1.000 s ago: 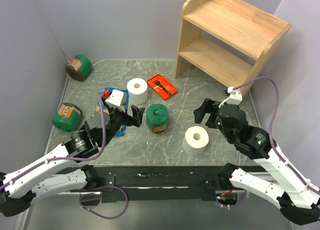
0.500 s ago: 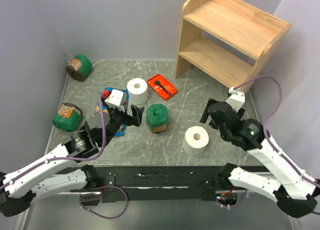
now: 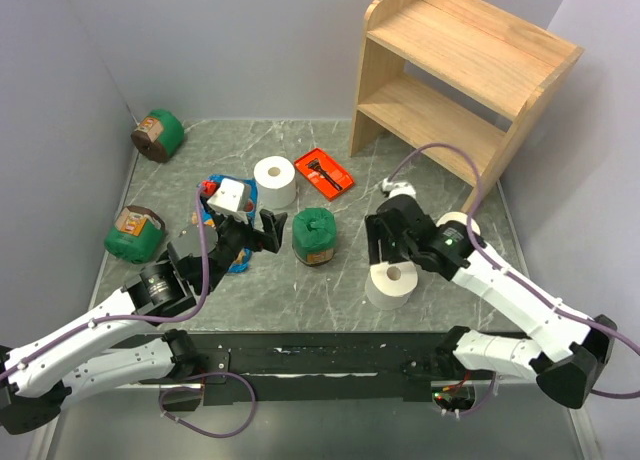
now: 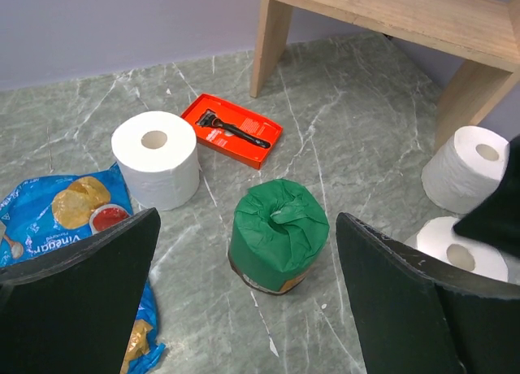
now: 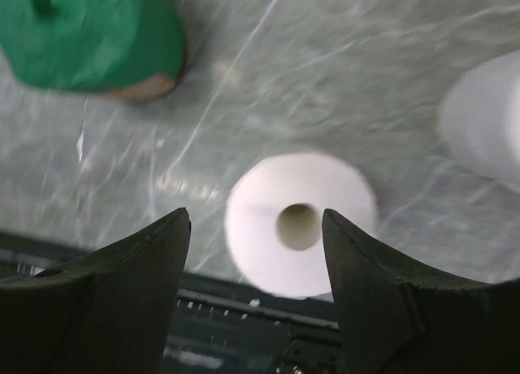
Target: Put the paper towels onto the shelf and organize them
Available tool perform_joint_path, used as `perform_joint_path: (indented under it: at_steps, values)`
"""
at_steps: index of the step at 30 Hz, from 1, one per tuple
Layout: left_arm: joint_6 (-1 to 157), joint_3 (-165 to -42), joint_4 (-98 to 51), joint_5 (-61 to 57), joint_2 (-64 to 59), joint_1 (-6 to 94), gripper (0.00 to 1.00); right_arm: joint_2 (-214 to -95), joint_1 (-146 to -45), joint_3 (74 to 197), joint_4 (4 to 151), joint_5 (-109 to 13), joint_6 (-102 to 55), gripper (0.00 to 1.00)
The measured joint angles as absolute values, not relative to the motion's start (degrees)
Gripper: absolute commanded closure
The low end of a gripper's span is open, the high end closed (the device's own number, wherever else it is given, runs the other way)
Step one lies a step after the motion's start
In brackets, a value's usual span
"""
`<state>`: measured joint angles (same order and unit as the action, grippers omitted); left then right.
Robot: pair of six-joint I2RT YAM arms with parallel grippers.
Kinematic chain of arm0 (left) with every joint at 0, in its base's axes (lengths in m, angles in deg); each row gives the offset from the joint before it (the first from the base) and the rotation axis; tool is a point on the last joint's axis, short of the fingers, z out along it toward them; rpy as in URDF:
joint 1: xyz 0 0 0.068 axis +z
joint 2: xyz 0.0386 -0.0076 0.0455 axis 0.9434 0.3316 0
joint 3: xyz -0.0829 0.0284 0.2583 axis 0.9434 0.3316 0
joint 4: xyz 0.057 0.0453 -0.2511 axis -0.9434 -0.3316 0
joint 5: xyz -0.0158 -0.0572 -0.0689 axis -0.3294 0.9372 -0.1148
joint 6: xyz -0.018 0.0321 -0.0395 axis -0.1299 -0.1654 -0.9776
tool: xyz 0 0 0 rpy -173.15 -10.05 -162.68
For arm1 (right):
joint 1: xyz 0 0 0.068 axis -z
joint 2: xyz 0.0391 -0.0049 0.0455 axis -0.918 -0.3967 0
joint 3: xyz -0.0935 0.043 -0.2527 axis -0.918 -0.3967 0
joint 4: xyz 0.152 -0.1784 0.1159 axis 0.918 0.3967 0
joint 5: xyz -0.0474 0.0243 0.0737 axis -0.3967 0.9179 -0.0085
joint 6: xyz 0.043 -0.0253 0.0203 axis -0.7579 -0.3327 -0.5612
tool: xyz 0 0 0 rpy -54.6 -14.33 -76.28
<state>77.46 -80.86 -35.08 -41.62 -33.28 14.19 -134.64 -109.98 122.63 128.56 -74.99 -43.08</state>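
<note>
Three white paper towels stand upright on the marble table: one at the back (image 3: pixel 274 181) (image 4: pixel 156 158), one by the near edge (image 3: pixel 391 282) (image 5: pixel 301 223) (image 4: pixel 455 256), and one near the shelf leg (image 3: pixel 455 220) (image 4: pixel 467 169) (image 5: pixel 487 118), partly behind my right arm. The wooden shelf (image 3: pixel 460 70) (image 4: pixel 390 8) stands at the back right with both tiers bare. My right gripper (image 3: pixel 385 245) (image 5: pixel 253 215) hovers just above the near roll, jaws apart and touching nothing. My left gripper (image 3: pixel 265 230) (image 4: pixel 248 219) is wide open, facing a green-wrapped roll (image 3: pixel 314 235) (image 4: pixel 279 244).
Two more green-wrapped rolls (image 3: pixel 157 133) (image 3: pixel 135 232) lie along the left wall. A red tray holding a razor (image 3: pixel 323 171) (image 4: pixel 231 130) sits beside the back roll. A blue snack bag (image 3: pixel 232 260) (image 4: pixel 65 219) lies under my left arm. The black rail (image 5: pixel 244 325) runs just in front of the near roll.
My right arm has swung left and down from the right side to above the near roll, its jaws narrowing. That uncovered the roll by the shelf leg. The left arm is still.
</note>
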Motion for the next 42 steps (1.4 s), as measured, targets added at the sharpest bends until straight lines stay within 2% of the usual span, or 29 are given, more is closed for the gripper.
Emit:
perform_joint_path:
  at_steps: [5,9,37,42]
  values:
    - [77.5,-80.9,-35.1,-41.6,-33.3,14.2,0.04,-136.3,-110.9,118.6,126.4,-65.4,-42.5,0.30]
    - [77.5,-80.9,-35.1,-41.6,-33.3,14.2,0.04,-136.4,-112.5,118.1,126.1,-63.2,-42.9,0.31]
    - [77.5,-80.9,-35.1,-41.6,-33.6,14.2,0.04,-142.3,-114.7,113.5,126.0,-69.0,-44.6,0.31]
    - [77.5,-80.9,-35.1,-41.6,-33.6,14.2,0.04,-142.3,-114.7,113.6,126.2,-70.1,-44.6,0.28]
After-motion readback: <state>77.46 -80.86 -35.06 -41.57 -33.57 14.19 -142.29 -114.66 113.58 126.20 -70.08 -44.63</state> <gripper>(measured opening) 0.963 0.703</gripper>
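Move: The near white roll stands almost straight beneath the right hand, about 3 cm to its right and some 14 cm down. From that hand the green roll lies roughly 13 cm left and 9 cm ahead, and the farther white roll about 17 cm right and 10 cm ahead, at similar depth. The near white roll is about 22 cm right of the left hand, 3 cm ahead and 27 cm below. Onto the near white roll the right hand sinks about 8.5 cm, first swinging back and to the left roughly 4 cm each way, then going mostly down with a slight return to the right before it stops. The fingers tip some 15 degrees steeper and stay open, the left one coming just outside the roll's left side, the right one over its core hole; contact can't be seen. ##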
